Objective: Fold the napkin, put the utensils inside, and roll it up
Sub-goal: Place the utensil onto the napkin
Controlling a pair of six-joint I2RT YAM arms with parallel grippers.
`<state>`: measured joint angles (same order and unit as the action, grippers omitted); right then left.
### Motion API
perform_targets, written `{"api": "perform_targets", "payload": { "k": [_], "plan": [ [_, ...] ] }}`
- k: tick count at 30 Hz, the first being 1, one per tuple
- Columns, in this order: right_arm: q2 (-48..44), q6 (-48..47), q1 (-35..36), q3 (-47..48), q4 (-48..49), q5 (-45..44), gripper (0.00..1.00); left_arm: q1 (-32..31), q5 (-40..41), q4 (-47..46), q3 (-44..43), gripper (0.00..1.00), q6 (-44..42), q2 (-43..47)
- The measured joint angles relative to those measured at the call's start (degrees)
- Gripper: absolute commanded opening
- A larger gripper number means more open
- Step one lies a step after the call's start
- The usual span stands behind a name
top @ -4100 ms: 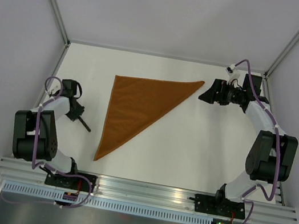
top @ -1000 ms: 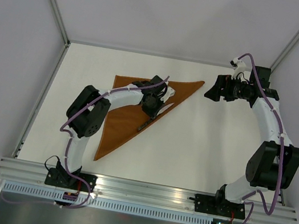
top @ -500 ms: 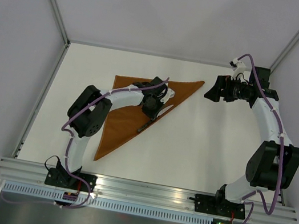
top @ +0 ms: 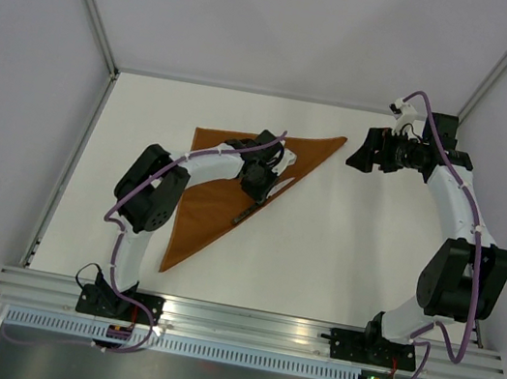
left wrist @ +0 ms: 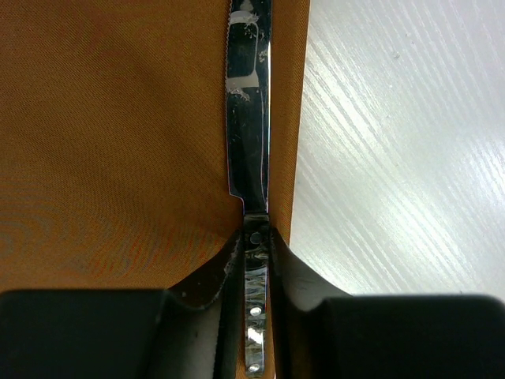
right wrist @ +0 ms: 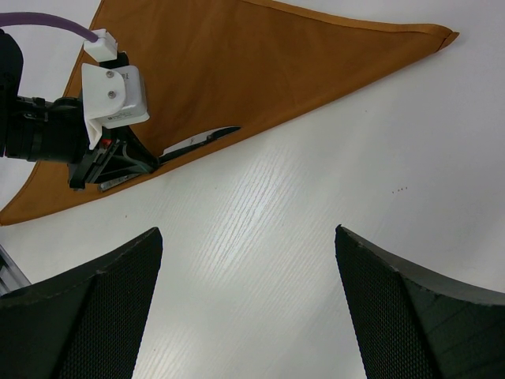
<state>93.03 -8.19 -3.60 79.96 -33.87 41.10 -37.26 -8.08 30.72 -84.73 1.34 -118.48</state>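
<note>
The rust-orange napkin (top: 226, 180) lies folded into a triangle on the white table. A grey metal knife (left wrist: 247, 118), one of the utensils, lies on it along its long folded edge, blade pointing away from my left wrist. My left gripper (left wrist: 255, 237) is low over the cloth, its fingers hugging the knife's riveted handle on both sides. From above, the left gripper (top: 256, 188) sits at that edge with the knife (top: 243, 212) poking out. My right gripper (top: 356, 157) hovers open beside the napkin's right corner, nothing between its fingers (right wrist: 95, 292).
The bare white table (top: 350, 256) stretches to the right of the napkin. Grey walls and metal posts (top: 90, 4) enclose the table. An aluminium rail (top: 249, 326) holding both arm bases runs along the near edge.
Four seconds ago my left arm was at the table's left side closing on the knife; it now rests over the napkin's long edge. Nothing has visibly moved during the last second.
</note>
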Motion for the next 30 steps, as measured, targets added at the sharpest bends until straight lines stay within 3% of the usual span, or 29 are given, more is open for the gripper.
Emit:
{"api": "perform_targets", "payload": {
  "k": [10,23,27,30],
  "plan": [
    [0.0,0.0,0.0,0.0,0.0,0.0,0.95,-0.2,0.0,0.0,0.0,0.52,0.4,0.5],
    [0.0,-1.1,1.0,0.0,-0.2,-0.9,0.95,-0.2,-0.3,0.1,0.0,0.60,2.1,10.1],
    [-0.1,-2.6,6.4,-1.2,0.8,-4.0,0.92,0.7,5.6,0.8,0.1,0.62,6.8,18.3],
    [-0.8,-2.8,14.9,-5.2,3.3,-7.3,0.91,3.4,11.0,2.0,0.1,0.63,12.0,28.1]
  ]
}}
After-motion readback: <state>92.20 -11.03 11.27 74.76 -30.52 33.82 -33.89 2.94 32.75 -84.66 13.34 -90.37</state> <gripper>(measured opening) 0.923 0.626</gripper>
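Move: The knife lies along the napkin's long slanting fold, still between the left fingers at its handle's front end; its middle is about 1 cm ahead and 1 cm right of the left hand, 1 cm below. The napkin's middle is roughly 5 cm ahead and 7 cm left of that hand, its far right corner some 20 cm ahead and 19 cm right. From the right hand the knife is about 5 cm back, 24 cm left and 19 cm down; that corner is 15 cm ahead and 6 cm left. Staying low at first, the left hand opens its fingers to let the knife's handle go, then rises faster and faster off the napkin, about 20 cm, swinging left and a little forward near the end as the wrist tips up and turns counter-clockwise. Late on, the wide-open right hand sets off left towards the knife, some 8 cm, slightly back and down, touching nothing. ##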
